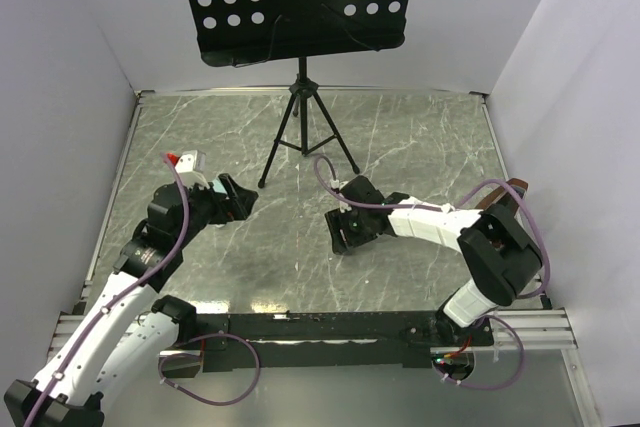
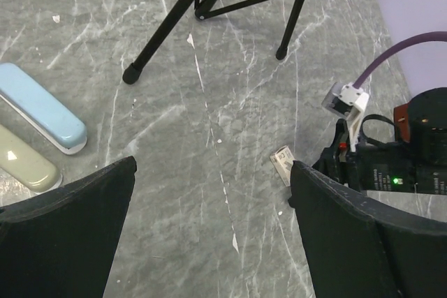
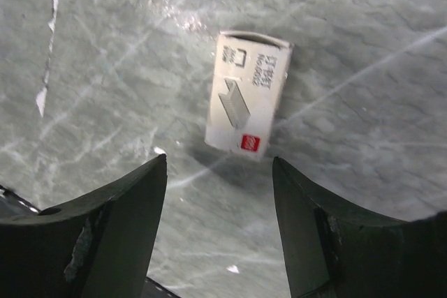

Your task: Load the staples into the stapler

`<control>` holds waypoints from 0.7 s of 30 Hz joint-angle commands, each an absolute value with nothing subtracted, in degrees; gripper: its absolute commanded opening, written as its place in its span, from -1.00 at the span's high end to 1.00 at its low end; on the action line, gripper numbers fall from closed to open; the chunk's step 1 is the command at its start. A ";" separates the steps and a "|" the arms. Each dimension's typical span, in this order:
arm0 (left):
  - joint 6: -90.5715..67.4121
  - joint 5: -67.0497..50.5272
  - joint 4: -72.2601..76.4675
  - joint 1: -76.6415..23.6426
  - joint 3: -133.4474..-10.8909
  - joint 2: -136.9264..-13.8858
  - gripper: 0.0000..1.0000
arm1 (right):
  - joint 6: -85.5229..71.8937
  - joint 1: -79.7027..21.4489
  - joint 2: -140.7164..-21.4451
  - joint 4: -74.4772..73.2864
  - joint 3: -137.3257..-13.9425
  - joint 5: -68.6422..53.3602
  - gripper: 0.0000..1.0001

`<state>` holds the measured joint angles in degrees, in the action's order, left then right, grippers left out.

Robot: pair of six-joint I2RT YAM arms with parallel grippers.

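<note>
The staples box (image 3: 248,95), small, white, with a red mark, lies flat on the marble table just beyond my right gripper's fingertips. My right gripper (image 3: 219,162) is open, with nothing between its fingers. From the left wrist, the same box (image 2: 282,164) shows beside the right arm (image 2: 391,165). A light blue stapler (image 2: 43,108) and a pale green one (image 2: 24,164) lie side by side at the left of that view. My left gripper (image 2: 213,165) is wide open over bare table, apart from both staplers. In the top view, the left gripper (image 1: 238,199) and right gripper (image 1: 345,239) face each other.
A black music stand's tripod (image 1: 302,137) stands at the table's middle rear, its feet (image 2: 130,73) in the left wrist view. White walls close in the table on the left, right and back. A metal rail (image 1: 320,327) runs along the near edge.
</note>
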<state>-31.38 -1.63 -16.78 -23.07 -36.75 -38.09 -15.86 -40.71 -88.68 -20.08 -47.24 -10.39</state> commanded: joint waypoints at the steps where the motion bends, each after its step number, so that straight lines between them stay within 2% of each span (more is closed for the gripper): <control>1: -32.34 -0.35 -14.50 -23.29 -36.83 -37.00 -0.93 | -19.86 -41.92 -91.14 -15.47 -48.69 -12.74 -0.39; 13: -32.69 -0.70 -14.68 -23.20 -36.21 -37.35 -0.93 | -20.83 -47.81 -98.43 -14.94 -58.09 -16.96 -0.40; 21: -34.01 -3.86 -13.80 -23.29 -36.04 -40.68 -0.93 | -14.68 -44.75 -92.47 -19.77 -59.07 -12.83 -0.36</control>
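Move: The staple box lies on the table almost under my right hand, its middle about 3 cm ahead, 1 cm to the right and 2 cm below. Near it, the tripod's right foot stands some 13 cm ahead and 4 cm right of my hand, and its left foot about 10 cm ahead and 16 cm left. From my left hand the box lies some 21 cm to the right, 3 cm back and 21 cm down. I sweep my right hand about 8 cm to the left, low over the table, with its fingers staying open; my right-hand fingertip pushes the near end of the staple box leftward on the way. At the end I rise a centimetre or so and stop to the left of the box, the wrist having turned only slightly, counter-clockwise. ##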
